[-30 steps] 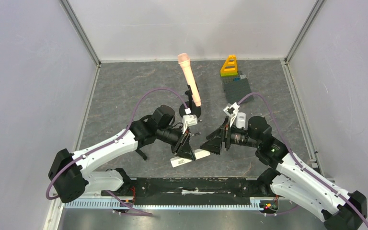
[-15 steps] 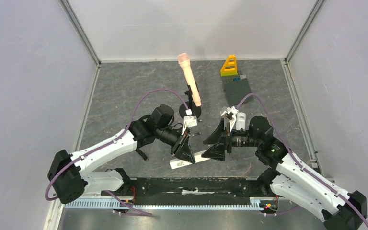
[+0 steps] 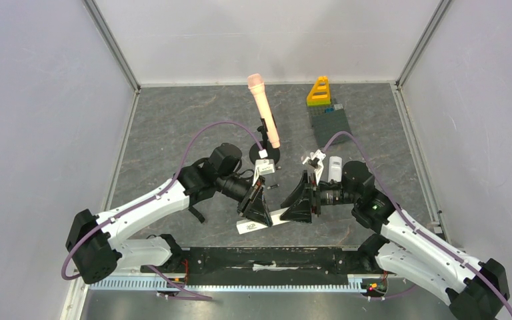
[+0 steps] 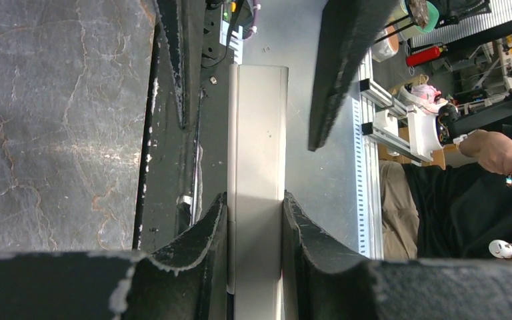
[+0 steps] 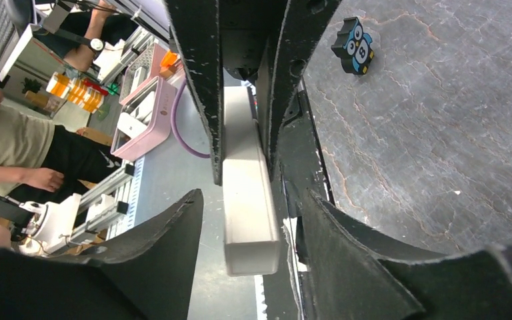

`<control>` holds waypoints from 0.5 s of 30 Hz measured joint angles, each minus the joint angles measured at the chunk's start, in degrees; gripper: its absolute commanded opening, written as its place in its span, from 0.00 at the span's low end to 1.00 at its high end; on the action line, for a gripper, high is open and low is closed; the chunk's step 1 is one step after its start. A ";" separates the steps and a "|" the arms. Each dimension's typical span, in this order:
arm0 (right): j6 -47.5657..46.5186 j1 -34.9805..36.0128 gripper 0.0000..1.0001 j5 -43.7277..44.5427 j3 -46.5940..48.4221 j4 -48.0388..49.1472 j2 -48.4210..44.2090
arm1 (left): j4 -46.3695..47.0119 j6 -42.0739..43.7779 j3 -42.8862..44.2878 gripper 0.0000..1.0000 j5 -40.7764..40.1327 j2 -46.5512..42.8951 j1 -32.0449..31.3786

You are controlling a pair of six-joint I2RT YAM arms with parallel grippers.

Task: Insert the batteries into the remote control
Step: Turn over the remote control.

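The remote control (image 3: 267,221) is a long white bar held above the table's near edge. My left gripper (image 3: 256,205) is shut on it, and in the left wrist view both fingers (image 4: 208,233) press the remote control (image 4: 257,147) at its sides. My right gripper (image 3: 298,203) faces it from the right. In the right wrist view the remote control's (image 5: 248,200) free end lies between the jaws of my right gripper (image 5: 251,195), which stands open with a gap on each side. The batteries are on the table behind my grippers.
A pink microphone (image 3: 264,110) leans on a black stand at the back centre. An orange and yellow triangle piece (image 3: 319,92) sits on a grey studded plate (image 3: 330,123) at the back right. A small owl-shaped token (image 5: 353,47) lies on the dark floor.
My right gripper has shifted toward the near edge over the remote control's free end and its jaws have narrowed. My left gripper has kept its hold with only a slight shift.
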 measured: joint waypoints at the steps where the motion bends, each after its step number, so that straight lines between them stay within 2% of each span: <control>1: -0.07 0.02 0.54 0.00 0.00 -0.02 0.24 | 0.00 0.00 0.04 0.02 0.20 0.00 0.00; 7: 0.13 0.04 0.52 0.00 0.00 -0.07 0.90 | 0.15 0.02 0.39 0.02 0.70 -0.22 0.00; 9: 0.13 0.13 0.45 0.00 -0.02 -0.04 0.94 | 0.22 0.00 0.39 0.02 0.81 -0.39 0.00; 11: 0.31 0.20 0.32 -0.28 -0.02 0.00 1.01 | 0.24 0.02 0.39 0.04 0.74 -0.66 0.02; 12: 0.44 0.28 0.25 -0.46 0.00 0.22 1.01 | 0.24 0.00 0.39 0.11 0.57 -0.68 0.02; 14: 1.01 0.44 0.12 -0.98 0.00 0.59 1.01 | 0.17 0.02 0.39 0.36 0.55 -0.68 0.00; 15: 1.29 0.39 0.09 -1.11 0.00 0.72 1.03 | 0.22 0.02 0.39 0.50 0.61 -0.74 0.00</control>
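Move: The remote control is already held between the left fingers, its middle practically at the left hand point, about 1 cm to the left. From the right hand, that middle lies some 7 cm left and 2 cm back, level in height, with the near end already between the open fingers. A loose battery on the table is about 14 cm ahead, 5 cm left and 20 cm below the right hand; the second remote is some 19 cm ahead, 17 cm right and equally low. The right fingers close from both sides onto the near end of the remote control and pinch it, going from well over half open to about a quarter, while that hand stays within half a centimetre of its place. The left fingers keep their hold on the remote throughout, the left hand rising only about half a centimetre. ##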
